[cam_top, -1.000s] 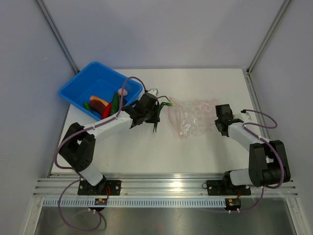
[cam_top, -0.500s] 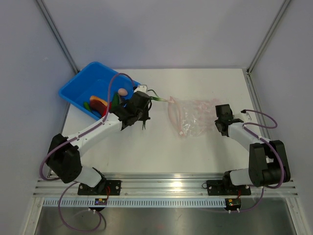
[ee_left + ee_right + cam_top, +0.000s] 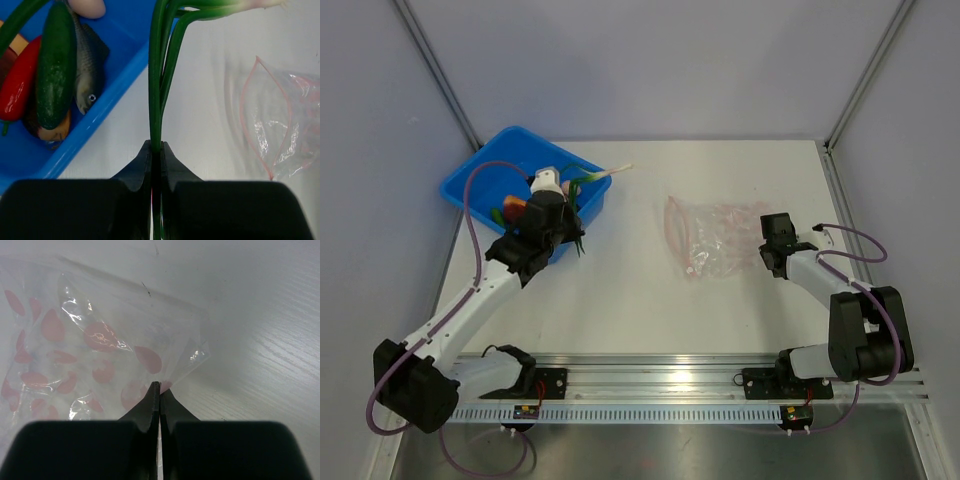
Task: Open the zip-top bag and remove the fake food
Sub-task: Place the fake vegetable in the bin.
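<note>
The zip-top bag [image 3: 713,236] lies flat mid-table, clear with pink spots and a pinkish zip strip; it looks empty. My right gripper [image 3: 763,250] is shut on its right corner, seen close in the right wrist view [image 3: 159,385] with the bag [image 3: 90,340] spread ahead. My left gripper [image 3: 568,208] is shut on the green stalks of a fake green onion [image 3: 600,174], whose white end points right. It hangs over the right rim of the blue bin [image 3: 480,180]. In the left wrist view the stalks [image 3: 157,75] run up from the gripper [image 3: 155,150].
The bin [image 3: 100,115] holds fake food: a green cucumber [image 3: 55,65], a grey fish [image 3: 87,70], a red chili [image 3: 20,80], a pinkish egg [image 3: 87,6] and an orange-tan piece [image 3: 515,205]. The bag's open mouth [image 3: 260,120] lies to the left.
My left arm has swung left, carrying the green onion from beside the bag to over the bin's right rim. The right gripper and the bag have stayed put.
</note>
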Tool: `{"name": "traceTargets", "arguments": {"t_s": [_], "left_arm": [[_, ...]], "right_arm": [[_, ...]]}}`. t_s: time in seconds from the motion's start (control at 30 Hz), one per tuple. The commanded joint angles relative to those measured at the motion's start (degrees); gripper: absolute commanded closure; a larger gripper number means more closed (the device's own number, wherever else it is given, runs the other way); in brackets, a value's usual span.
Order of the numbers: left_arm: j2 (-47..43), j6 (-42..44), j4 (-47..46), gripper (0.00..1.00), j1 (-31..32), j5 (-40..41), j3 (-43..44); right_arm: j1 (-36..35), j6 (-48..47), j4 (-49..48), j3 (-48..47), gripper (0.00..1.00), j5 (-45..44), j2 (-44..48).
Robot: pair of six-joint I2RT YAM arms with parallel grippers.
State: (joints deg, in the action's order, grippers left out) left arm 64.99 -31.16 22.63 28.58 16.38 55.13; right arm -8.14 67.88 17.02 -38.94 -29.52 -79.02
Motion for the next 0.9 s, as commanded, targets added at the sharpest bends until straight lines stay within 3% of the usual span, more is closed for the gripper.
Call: {"name": "traceTargets", "arguments": {"t_s": [0.0, 0.37, 0.73, 0.87], "left_arm": [[-3.98, -3.02, -5.57, 1.00, -4.57, -4.84, -3.79], [-6.54, -12.78, -6.37, 1.00, -17.40, -6.37, -8.63], [-4.27, -15.25, -10.24, 1.00, -21.89, -6.18, -10.57], [-1.01, -15.16, -13.66, 0.99, -24.09, -11.34, -10.75]], "right_arm": [[-0.03, 0.33, -0.14, -1.58, 1.00, -2.39, 0.10], [-0.03, 0.33, -0.58, -1.32, 1.00, -2.03, 0.36], [-0.03, 0.24, -1.11, -1.23, 1.00, -1.33, -0.08], [-0.03, 0.41, -1.02, -1.05, 1.00, -1.24, 0.36]]}}
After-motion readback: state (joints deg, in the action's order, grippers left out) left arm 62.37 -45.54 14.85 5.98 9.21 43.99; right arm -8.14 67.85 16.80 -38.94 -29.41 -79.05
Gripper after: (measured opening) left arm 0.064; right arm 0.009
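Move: The left hand, with the green onions already pinched, is just off the bin's right-hand rim; the bin's middle lies some 13 cm ahead, 16 cm to the left and 15 cm below. Inside it, the cucumber is about 10 cm ahead and 9 cm left, the red pepper 8 cm ahead and 13 cm left, and the egg 17 cm ahead and 7 cm left. From the right hand the bin's middle is roughly 13 cm ahead and 56 cm left, about level. Keeping its pinch on the green onions, the left hand carries them left in over the bin by about 10 cm, quickly at first and then easing, while sinking some 4 cm. The wrist turns about 25 degrees counter-clockwise and its left side dips; at the end the hand starts edging forward. The fingers stay shut. ##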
